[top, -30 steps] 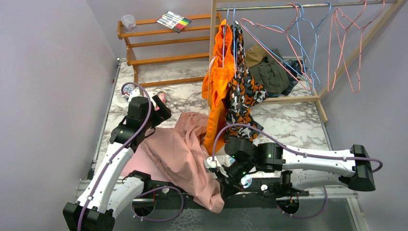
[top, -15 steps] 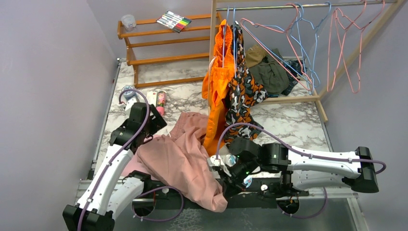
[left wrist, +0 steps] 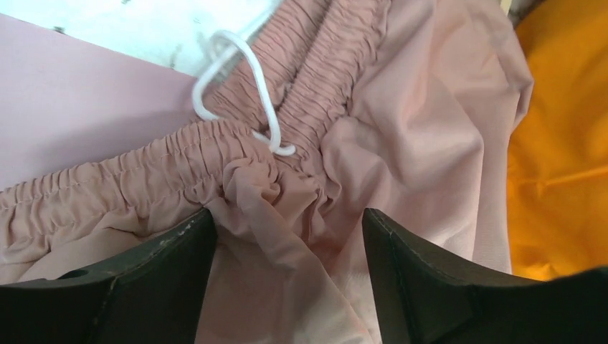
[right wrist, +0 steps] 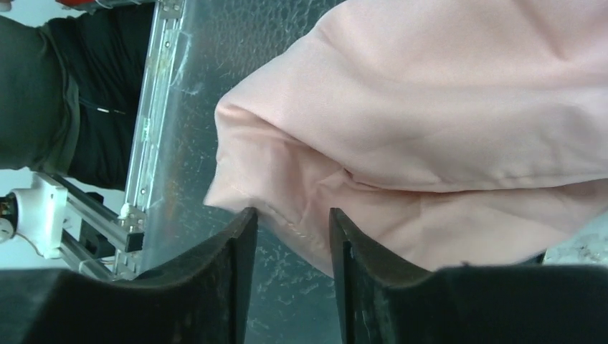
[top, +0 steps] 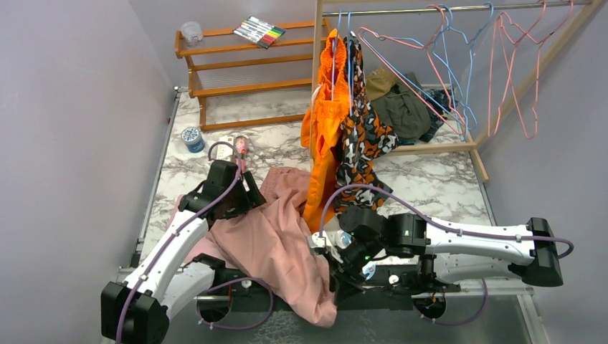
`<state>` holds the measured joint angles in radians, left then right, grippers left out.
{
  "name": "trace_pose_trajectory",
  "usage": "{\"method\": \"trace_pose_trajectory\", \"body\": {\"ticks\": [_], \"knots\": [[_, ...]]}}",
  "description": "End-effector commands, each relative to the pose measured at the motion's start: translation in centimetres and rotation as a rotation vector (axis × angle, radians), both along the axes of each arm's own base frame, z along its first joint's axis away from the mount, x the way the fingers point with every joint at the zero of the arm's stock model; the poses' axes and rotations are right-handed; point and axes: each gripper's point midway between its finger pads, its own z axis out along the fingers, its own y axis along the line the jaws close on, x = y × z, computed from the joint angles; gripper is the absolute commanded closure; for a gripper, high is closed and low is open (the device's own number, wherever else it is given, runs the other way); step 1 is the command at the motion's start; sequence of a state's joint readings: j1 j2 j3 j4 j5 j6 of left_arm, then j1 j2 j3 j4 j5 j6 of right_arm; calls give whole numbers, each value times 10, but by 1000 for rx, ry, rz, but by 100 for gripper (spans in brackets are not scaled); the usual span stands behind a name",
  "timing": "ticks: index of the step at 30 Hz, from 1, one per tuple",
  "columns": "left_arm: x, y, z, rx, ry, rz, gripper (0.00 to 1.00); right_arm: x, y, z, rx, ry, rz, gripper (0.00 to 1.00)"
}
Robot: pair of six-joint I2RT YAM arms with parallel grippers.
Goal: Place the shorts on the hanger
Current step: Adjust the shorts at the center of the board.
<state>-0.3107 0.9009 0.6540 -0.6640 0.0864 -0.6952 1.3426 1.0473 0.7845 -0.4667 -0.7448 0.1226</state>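
Note:
The dusty-pink shorts (top: 272,236) lie crumpled on the marble table, one leg spilling over the near edge. My left gripper (top: 247,193) is down on their gathered waistband (left wrist: 143,172), close to the white drawstring (left wrist: 251,79). It (left wrist: 287,218) is open, with bunched fabric between its wide jaws. My right gripper (top: 337,269) is at the hanging leg. In the right wrist view it (right wrist: 290,215) is open, and the hem of the shorts (right wrist: 430,107) lies loose between its tips. A pink wire hanger (top: 409,79) hangs tilted on the rail, far from both grippers.
A plain orange garment (top: 323,129) and a camouflage one (top: 362,136) hang on the rail just behind the shorts. More pink and light-blue hangers (top: 459,86) hang to the right. Dark clothes (top: 401,107) are piled at the back. A wooden rack (top: 236,68) holds markers (top: 259,31); a can (top: 191,138) stands nearby.
My left gripper has come right and down onto the waistband, its jaws a little narrower. My right gripper has opened and let go of the shorts' hem.

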Motion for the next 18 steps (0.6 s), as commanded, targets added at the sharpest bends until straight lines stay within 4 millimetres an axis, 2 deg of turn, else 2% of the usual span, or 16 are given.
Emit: {"method": "trace_pose_trajectory", "body": {"ticks": [1,5,7,9,12,17,18], "knots": [[-6,-21,-5,-46,4,-87,28,5,6,11,9,-39,-6,50],[-7,-28,-12,-42,23,-108,31,13,11,26,37,-92,-25,40],[-3,-29,-7,-39,-2,-111,31,17,12,32,47,-118,-39,38],[2,-30,0,-40,-39,-121,37,23,13,38,55,-153,-56,38],[8,-31,8,-36,-79,-144,54,38,18,52,95,-225,-126,37],[15,-33,26,-24,-139,-180,99,76,31,85,228,-355,-334,37],[17,-32,37,-24,-175,-182,100,82,32,92,254,-373,-370,37]]}}
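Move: The shorts lie spread under both hands; the bunched fold just below their waistband is some 2 cm right of the left fingertips and 2 cm below. From that hand the clipboard is about 9 cm left and 8 cm back, the orange shorts' lower end roughly 16 cm right and 4 cm back. The right hand is at the shorts' leg end, about 4 cm back, 1 cm left and 3 cm below. The left hand slides about 2.5 cm right over the shorts, dipping slightly down and back before easing forward and up again, and its wide fingers close to pinch the fold just below the waistband. Meanwhile the right hand opens further and leaves the leg end free, rising and drawing forward about 5 cm each with a little left, its fingers tipping upward. ##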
